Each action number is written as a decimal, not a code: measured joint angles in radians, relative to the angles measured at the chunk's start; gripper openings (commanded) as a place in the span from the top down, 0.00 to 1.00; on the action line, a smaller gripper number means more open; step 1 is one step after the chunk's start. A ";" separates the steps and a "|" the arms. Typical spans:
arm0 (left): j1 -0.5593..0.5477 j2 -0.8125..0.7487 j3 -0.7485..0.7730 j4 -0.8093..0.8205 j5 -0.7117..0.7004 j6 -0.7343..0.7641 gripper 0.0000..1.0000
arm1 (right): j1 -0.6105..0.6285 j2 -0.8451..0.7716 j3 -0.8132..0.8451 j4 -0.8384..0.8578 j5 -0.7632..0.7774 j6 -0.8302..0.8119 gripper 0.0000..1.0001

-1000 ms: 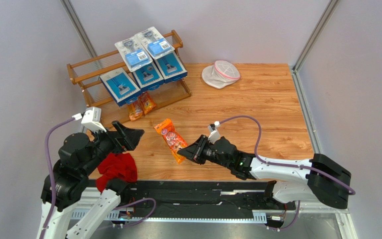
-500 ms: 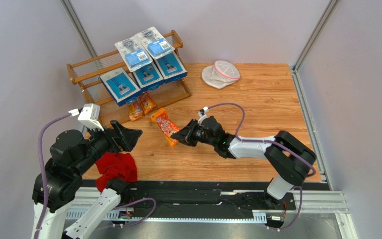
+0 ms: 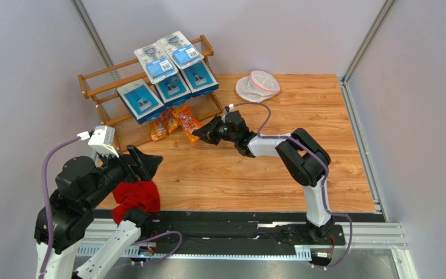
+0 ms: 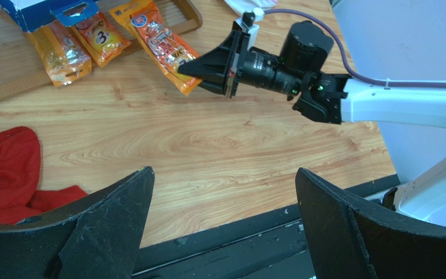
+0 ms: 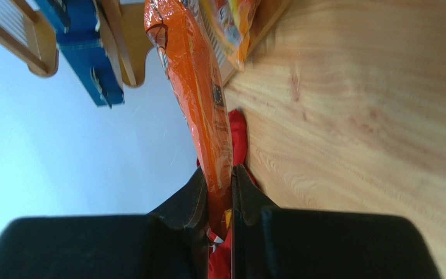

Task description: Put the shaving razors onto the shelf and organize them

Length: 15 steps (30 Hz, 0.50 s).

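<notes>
My right gripper is shut on the end of a narrow orange razor bag and holds it at the front of the shelf's lower tier, next to two orange bags lying there. The right wrist view shows the bag pinched between the gripper's closed jaws. Three blue razor boxes lean on the shelf, with two blister packs on top. My left gripper is open and empty above the table near the red cloth; its wrist view shows it wide open, with the held bag beyond.
A red cloth lies at the near left edge, under my left arm. A round white pouch with pink trim sits at the back of the table. Grey walls close in both sides.
My right arm has stretched far forward and left, carrying the orange bag from mid-table to the shelf's lower tier. My left gripper has barely shifted.
</notes>
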 measured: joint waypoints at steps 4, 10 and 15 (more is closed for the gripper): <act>0.000 -0.001 0.010 -0.010 -0.001 0.007 0.01 | -0.023 0.085 0.086 -0.002 -0.011 0.013 1.00; 0.000 -0.016 0.009 -0.018 0.014 0.005 0.01 | -0.047 0.196 0.216 -0.020 -0.020 0.019 1.00; 0.000 -0.040 -0.008 -0.023 0.029 0.003 0.01 | -0.063 0.278 0.323 -0.039 -0.026 0.023 1.00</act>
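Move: The right gripper still holds the orange razor pack by its near end. The pack's free spot on the bottom shelf lies roughly 15 cm ahead, 6 cm left and 6 cm below. Of the packs already shelved, the middle one sits about 9 cm ahead and 10 cm left, the leftmost about 5 cm ahead and 15 cm left, both some 7 cm lower. From the left gripper, the free spot is roughly 33 cm ahead, 10 cm right and 28 cm down. Slide the right gripper about 8 cm forward towards the free spot on the bottom shelf, sinking some 3 cm and drifting slightly left as it goes, so the held razor pack runs in under the blue boxes beside the two shelved packs. Hold the wrist nearly steady and keep the fingers shut on the pack's near end. ##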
